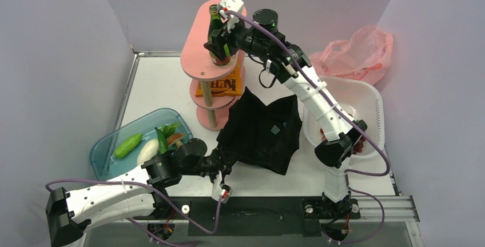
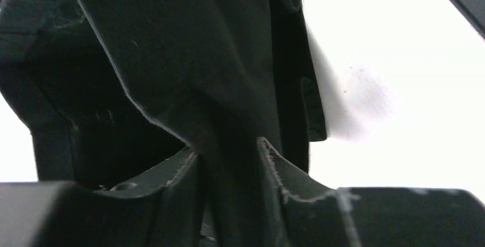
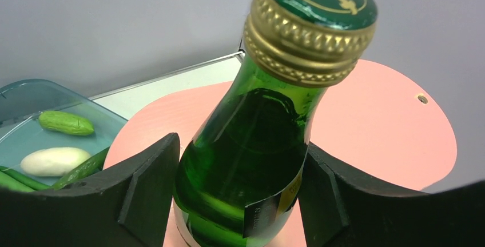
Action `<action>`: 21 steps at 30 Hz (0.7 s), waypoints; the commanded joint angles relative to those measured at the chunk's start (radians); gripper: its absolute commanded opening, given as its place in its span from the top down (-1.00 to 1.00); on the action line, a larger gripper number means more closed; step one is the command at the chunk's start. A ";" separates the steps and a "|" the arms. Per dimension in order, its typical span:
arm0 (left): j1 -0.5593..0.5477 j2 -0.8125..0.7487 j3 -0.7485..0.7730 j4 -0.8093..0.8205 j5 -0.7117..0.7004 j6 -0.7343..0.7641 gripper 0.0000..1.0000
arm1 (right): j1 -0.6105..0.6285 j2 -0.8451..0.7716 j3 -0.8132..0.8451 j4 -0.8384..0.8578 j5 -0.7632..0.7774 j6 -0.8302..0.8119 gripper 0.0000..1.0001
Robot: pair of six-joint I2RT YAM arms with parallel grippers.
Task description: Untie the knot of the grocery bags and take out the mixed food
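The black tote (image 1: 263, 130) lies collapsed on the table in the middle. My left gripper (image 1: 222, 166) is at its near-left edge. In the left wrist view its jaws (image 2: 231, 161) stand slightly parted with a fold of the tote (image 2: 189, 47) between them. My right gripper (image 1: 220, 47) is shut on the green glass bottle (image 1: 216, 32), which stands upright on the top tier of the pink shelf (image 1: 197, 58). Both fingers press the bottle's (image 3: 251, 144) shoulder. The crumpled pink bag (image 1: 360, 52) lies at the back right. An orange snack packet (image 1: 220, 84) sits on the middle tier.
A teal tray (image 1: 106, 152) at the left holds a green cucumber (image 1: 127, 145), a white oblong vegetable (image 1: 147, 151) and leafy greens (image 1: 169, 130). A white basket (image 1: 369, 95) at the right holds reddish food, mostly hidden by the right arm. Grey walls enclose the table.
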 commanded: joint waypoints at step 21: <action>0.002 -0.177 0.289 -0.389 -0.019 -0.316 -0.08 | 0.009 -0.059 0.051 0.171 0.045 0.008 -0.69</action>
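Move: The bottle is still between the right fingers, its middle about at the hand point, its base on the pink shelf's top; the shelf top's middle is 7 cm farther out, 2 cm left and 10 cm below. The orange packet lies 2 cm back and 23 cm below the right hand. The left fingers are around the black bag's rim; the bag's middle lies 11 cm ahead, 12 cm right and 8 cm below the left hand, the teal basin 12 cm ahead, 31 cm left and 14 cm below. Let go of both things. Spread the left gripper further so the black bag's rim comes free, easing it slightly left, then lift it briskly about 7 cm while drawing it some 3 cm left, away from the bag. Hold the right gripper nearly still, then open it off the bottle and raise it about 3 cm around the bottle, tipping its fingers slightly up. ##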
